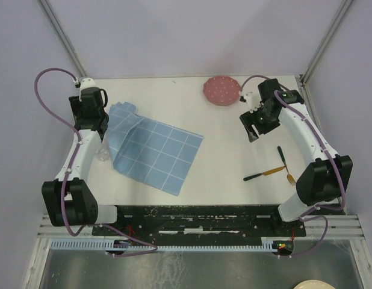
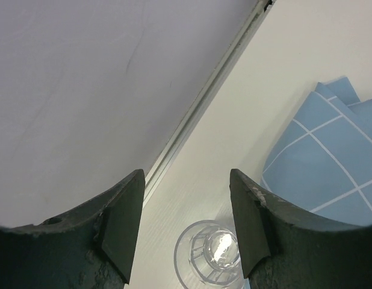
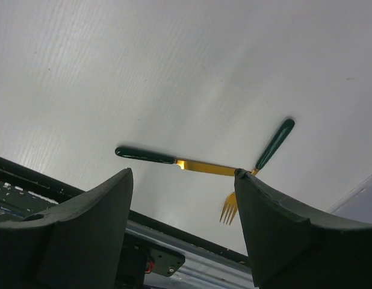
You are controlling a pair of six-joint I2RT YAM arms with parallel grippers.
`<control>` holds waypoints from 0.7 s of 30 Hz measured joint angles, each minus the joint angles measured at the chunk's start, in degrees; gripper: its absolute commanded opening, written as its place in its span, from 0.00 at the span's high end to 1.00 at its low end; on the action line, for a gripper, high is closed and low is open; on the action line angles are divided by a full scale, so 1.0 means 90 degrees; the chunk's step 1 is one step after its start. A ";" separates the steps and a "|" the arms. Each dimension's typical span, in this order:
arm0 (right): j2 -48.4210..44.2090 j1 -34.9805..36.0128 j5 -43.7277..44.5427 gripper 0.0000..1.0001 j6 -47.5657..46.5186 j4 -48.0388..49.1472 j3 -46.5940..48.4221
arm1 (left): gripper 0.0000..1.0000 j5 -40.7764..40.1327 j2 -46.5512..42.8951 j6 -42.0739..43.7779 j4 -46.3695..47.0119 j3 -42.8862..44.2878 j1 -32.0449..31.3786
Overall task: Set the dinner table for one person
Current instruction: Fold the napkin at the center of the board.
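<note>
The white dinner table [image 1: 225, 147] carries a blue grid placemat [image 1: 156, 153], rumpled at its far left corner. Close to its left edge a clear glass [image 1: 103, 155] stands upright. My left gripper [image 1: 94, 131] hovers just beyond the glass, open and empty; in the left wrist view the glass [image 2: 213, 250] sits on the table below the spread jaws of the gripper [image 2: 186, 180]. A green-handled gold knife [image 1: 262, 174] and fork [image 1: 285, 164] lie at the right front. My right gripper [image 1: 252, 133] hangs open above the table, empty, with the knife [image 3: 147, 155] and fork [image 3: 273, 144] nearer to me.
A pink speckled plate [image 1: 221, 91] lies at the far edge, right of centre. The enclosure wall and its metal rail [image 2: 204, 102] run close along the table's left side. A black mounting frame [image 1: 198, 218] borders the near edge.
</note>
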 measured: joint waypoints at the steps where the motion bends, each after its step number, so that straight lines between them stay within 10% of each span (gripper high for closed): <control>1: 0.0000 0.0112 -0.0019 0.24 -0.0068 -0.0041 0.0000 | 0.34 0.0002 -0.0002 0.0000 0.0000 0.0000 0.0000; 14: 0.1389 0.1729 -0.0304 0.28 -0.0287 -0.0444 0.1353 | 0.35 0.1003 -0.0546 0.0267 -0.0202 0.0000 0.0000; 21: 0.3189 0.3167 0.0024 0.65 -0.0187 -0.0595 0.2907 | 0.35 0.1634 -0.1511 0.0687 -0.0486 -0.0010 0.0000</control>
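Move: The napkin lies flat about 35 cm to the right gripper's left, nearly level with it and some 16 cm below. Its right-hand corner is nearer, 19 cm left and 6 cm ahead. The knife is 8 cm back and 3 cm right of the gripper, the red dotted mat 27 cm ahead and 11 cm left. From the left gripper, that corner is roughly 38 cm right, about level in reach and 23 cm lower. Sweep the right gripper about 20 cm left towards the napkin's right-hand corner, easing back a little first, then forward again and sinking some 5 cm late on. Turn it about 30 degrees counter-clockwise and begin narrowing the open fingers. Meanwhile lift the empty left gripper some 6 cm and draw it right and back, turning slightly clockwise, fingers still open. ##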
